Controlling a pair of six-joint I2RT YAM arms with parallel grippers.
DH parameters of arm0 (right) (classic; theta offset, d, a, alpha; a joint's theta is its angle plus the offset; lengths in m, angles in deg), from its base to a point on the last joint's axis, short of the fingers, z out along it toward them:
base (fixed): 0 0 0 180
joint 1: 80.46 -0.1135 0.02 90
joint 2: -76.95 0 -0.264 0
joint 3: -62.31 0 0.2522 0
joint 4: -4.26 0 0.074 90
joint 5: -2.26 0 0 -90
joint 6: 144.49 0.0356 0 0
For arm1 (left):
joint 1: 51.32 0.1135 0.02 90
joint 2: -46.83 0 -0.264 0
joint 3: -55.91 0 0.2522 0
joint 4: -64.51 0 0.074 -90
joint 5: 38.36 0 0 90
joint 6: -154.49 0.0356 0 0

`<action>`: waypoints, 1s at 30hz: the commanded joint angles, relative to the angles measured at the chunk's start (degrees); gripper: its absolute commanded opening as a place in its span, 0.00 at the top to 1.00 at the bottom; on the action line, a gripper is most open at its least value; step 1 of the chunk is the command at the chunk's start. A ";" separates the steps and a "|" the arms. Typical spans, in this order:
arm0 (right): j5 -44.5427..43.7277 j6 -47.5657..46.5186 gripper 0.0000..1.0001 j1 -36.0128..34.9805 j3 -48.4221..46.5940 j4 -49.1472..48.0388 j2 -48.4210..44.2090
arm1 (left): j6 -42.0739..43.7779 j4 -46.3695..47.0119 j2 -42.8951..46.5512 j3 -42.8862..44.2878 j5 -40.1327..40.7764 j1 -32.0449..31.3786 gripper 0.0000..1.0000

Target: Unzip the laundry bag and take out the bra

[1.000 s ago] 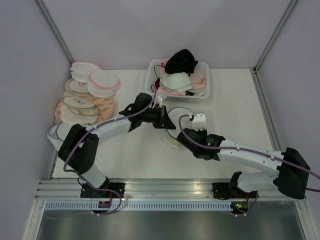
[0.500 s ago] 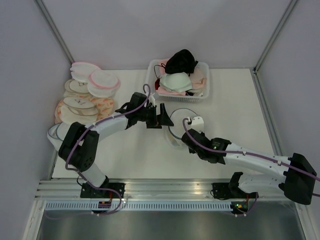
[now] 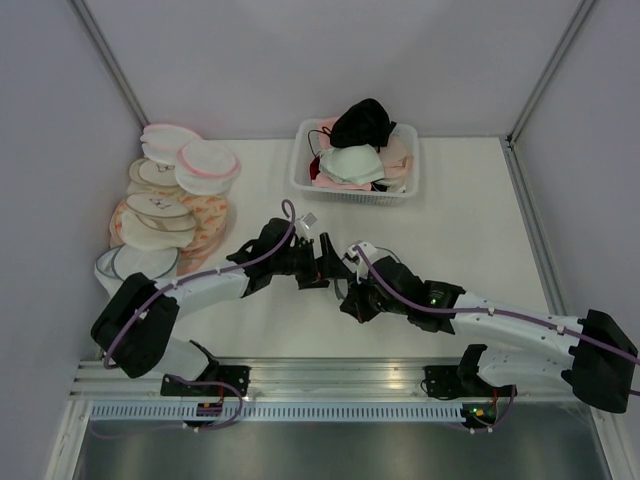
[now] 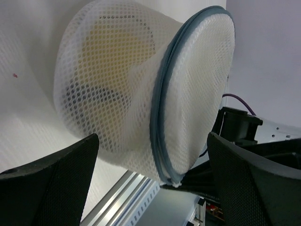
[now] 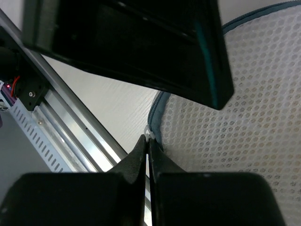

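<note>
The laundry bag (image 4: 141, 84), a white mesh pouch with a blue-grey zipper rim (image 4: 162, 117), stands on edge in the left wrist view. The yellow of the bra (image 4: 108, 52) shows dimly through the mesh. My left gripper (image 4: 153, 139) is open, its black fingers (image 4: 51, 188) wide on either side of the bag and not touching it. My right gripper (image 5: 148, 141) is shut on the small white zipper pull (image 5: 148, 135) at the rim of the laundry bag (image 5: 244, 117). From above, the left gripper (image 3: 322, 262) and right gripper (image 3: 350, 292) meet mid-table and hide most of the bag.
A white basket (image 3: 410, 195) at the back holds a black bra (image 3: 362, 122) and a pale one (image 3: 352, 162). Stacks of round pink-rimmed and beige bags (image 3: 175, 195) lie at the left, with another blue-rimmed bag (image 3: 140, 263) beside them. An aluminium rail (image 3: 330, 375) runs along the near edge.
My left gripper has opened and let go of the bag. Both grippers have moved toward the near edge, and the right one has drawn the zipper pull along with it.
</note>
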 commanded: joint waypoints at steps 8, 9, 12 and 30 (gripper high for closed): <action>0.56 -0.26 0.99 -0.10 0.34 0.35 -2.37 | -5.91 14.54 -5.78 -0.31 -0.25 -1.75 0.75; 0.20 -0.26 1.00 -0.19 0.34 1.05 -2.81 | -5.91 14.28 -5.69 -0.39 -0.08 -1.75 0.82; -1.47 0.27 1.00 -0.19 0.43 3.07 -3.26 | -5.56 13.14 -5.16 -0.48 0.62 -1.75 0.90; -25.99 10.98 1.00 -0.10 -5.28 29.87 -1.76 | -4.94 8.83 -3.14 -0.57 3.79 -1.57 0.95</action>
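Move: The laundry bag's blue zip edge runs between the left hand's open fingers, its gripping spot about 1 cm ahead, 2 cm right and 1 cm below. The white zip pull, already pinched by the right hand, sits roughly 4 cm back, 1 cm right and 2 cm below the left hand. From the right hand, the middle of the bag's mesh lies some 6 cm ahead, 5 cm right and slightly lower. The bag's zip edge is pinched by the left fingers, which ease about 2 cm right and slightly down, shut on it and then hold almost still. Keeping its grip on the zip pull, the right hand waits for that hold, then draws the pull about 7 cm rightwards, away from the left hand, sinking some 2 cm and swinging clockwise roughly 20 degrees. ##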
